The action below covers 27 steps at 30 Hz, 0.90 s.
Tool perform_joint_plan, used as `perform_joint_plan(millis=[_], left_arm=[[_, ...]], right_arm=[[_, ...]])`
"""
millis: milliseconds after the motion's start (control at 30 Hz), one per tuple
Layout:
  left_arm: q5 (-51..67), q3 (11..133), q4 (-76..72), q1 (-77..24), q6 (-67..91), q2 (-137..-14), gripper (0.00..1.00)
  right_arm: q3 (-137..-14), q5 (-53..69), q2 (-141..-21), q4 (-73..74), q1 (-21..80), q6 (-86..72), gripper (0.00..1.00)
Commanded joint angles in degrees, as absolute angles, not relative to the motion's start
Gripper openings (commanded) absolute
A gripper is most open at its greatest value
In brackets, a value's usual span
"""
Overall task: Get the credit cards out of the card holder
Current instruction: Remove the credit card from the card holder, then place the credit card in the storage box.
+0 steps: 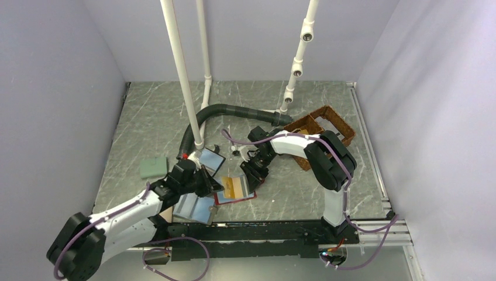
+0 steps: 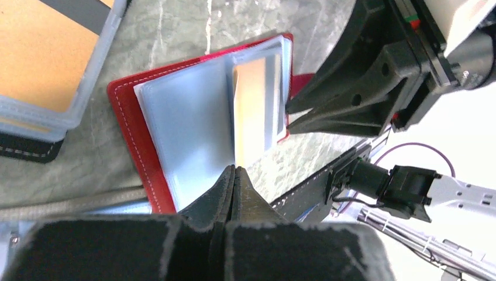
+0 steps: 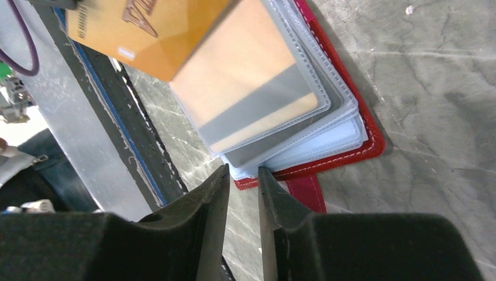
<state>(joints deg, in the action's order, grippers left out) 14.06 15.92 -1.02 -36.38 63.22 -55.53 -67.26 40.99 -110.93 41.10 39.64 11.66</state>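
The red card holder (image 1: 248, 198) lies open near the table's front edge, its clear sleeves (image 2: 193, 123) fanned upward. An orange credit card (image 3: 146, 29) is held over the sleeves; a tan card with a grey stripe (image 3: 257, 99) sits inside one. My left gripper (image 2: 236, 170) is shut, and the orange card's (image 2: 248, 117) near edge runs into its tips. My right gripper (image 3: 241, 171) hovers at the holder's (image 3: 357, 152) opposite corner beside the red pull tab (image 3: 307, 193), its jaws a narrow gap apart with nothing between them.
A black-rimmed case (image 1: 210, 159) with a tan face lies just behind the holder, and a grey-blue wallet (image 1: 196, 208) lies under my left arm. A green pad (image 1: 154, 168) sits left, a brown basket (image 1: 327, 132) back right. A black hose (image 1: 234, 111) and white pipes (image 1: 184, 76) stand behind.
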Motion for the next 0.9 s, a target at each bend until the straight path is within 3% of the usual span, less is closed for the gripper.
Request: perform_joint_plan(millis=[0,233,533,600,633,867], left_arm=[[13.24,19.55,8.14,-36.21,55.02,-48.72,0.0],[14.67,20.52,7.92,-36.23,45.46,-40.78,0.0],[21.94,24.36,-0.8,-36.43,39.9,-47.58,0.0],[23.27,25.16,-2.74,-36.59,39.0,-49.47,0.0],[23.86,25.6,-3.25,-36.74,38.67,-50.32,0.0],[26.27,26.77,-6.57,-38.37,38.06,-54.08,0.0]], right_arm=[[-70.39,41.85,-108.34,45.11,39.08,21.81,0.32],[-75.85,53.66,-102.91,56.7,37.38,35.25,0.47],[-85.62,65.49,-107.53,71.0,32.45,53.21,0.69],[-87.09,67.53,-110.15,74.37,32.43,59.31,0.81],[-87.75,68.7,-111.14,77.05,32.38,62.4,0.97],[-88.6,64.44,-111.64,70.29,32.26,55.21,1.0]])
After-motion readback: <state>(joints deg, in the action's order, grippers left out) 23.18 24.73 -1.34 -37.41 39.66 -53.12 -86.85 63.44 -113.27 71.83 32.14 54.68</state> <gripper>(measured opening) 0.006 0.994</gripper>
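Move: Roughly 8 cm to the right hand's left, 1 cm farther out and about 3 cm higher, the gold card is already pinched in the left fingers. From the left hand, the right gripper lies some 11 cm right, 1 cm back and 4 cm lower. The red card holder's middle is about 5 cm right of the left hand, 1 cm back and 5 cm below; the black card holder lies 9 cm ahead of that hand, 3 cm left and 5 cm below. Lifting off the red holder's right end, the right hand rises about 12 cm, eases back down 2 cm and drifts slightly forward, rolling its left side up some 30 degrees while its fingers spread wide beside the gold card. The left hand keeps its pinch, climbs 7 cm, tips its fingers up and turns clockwise, and then swings right towards the open right gripper. ##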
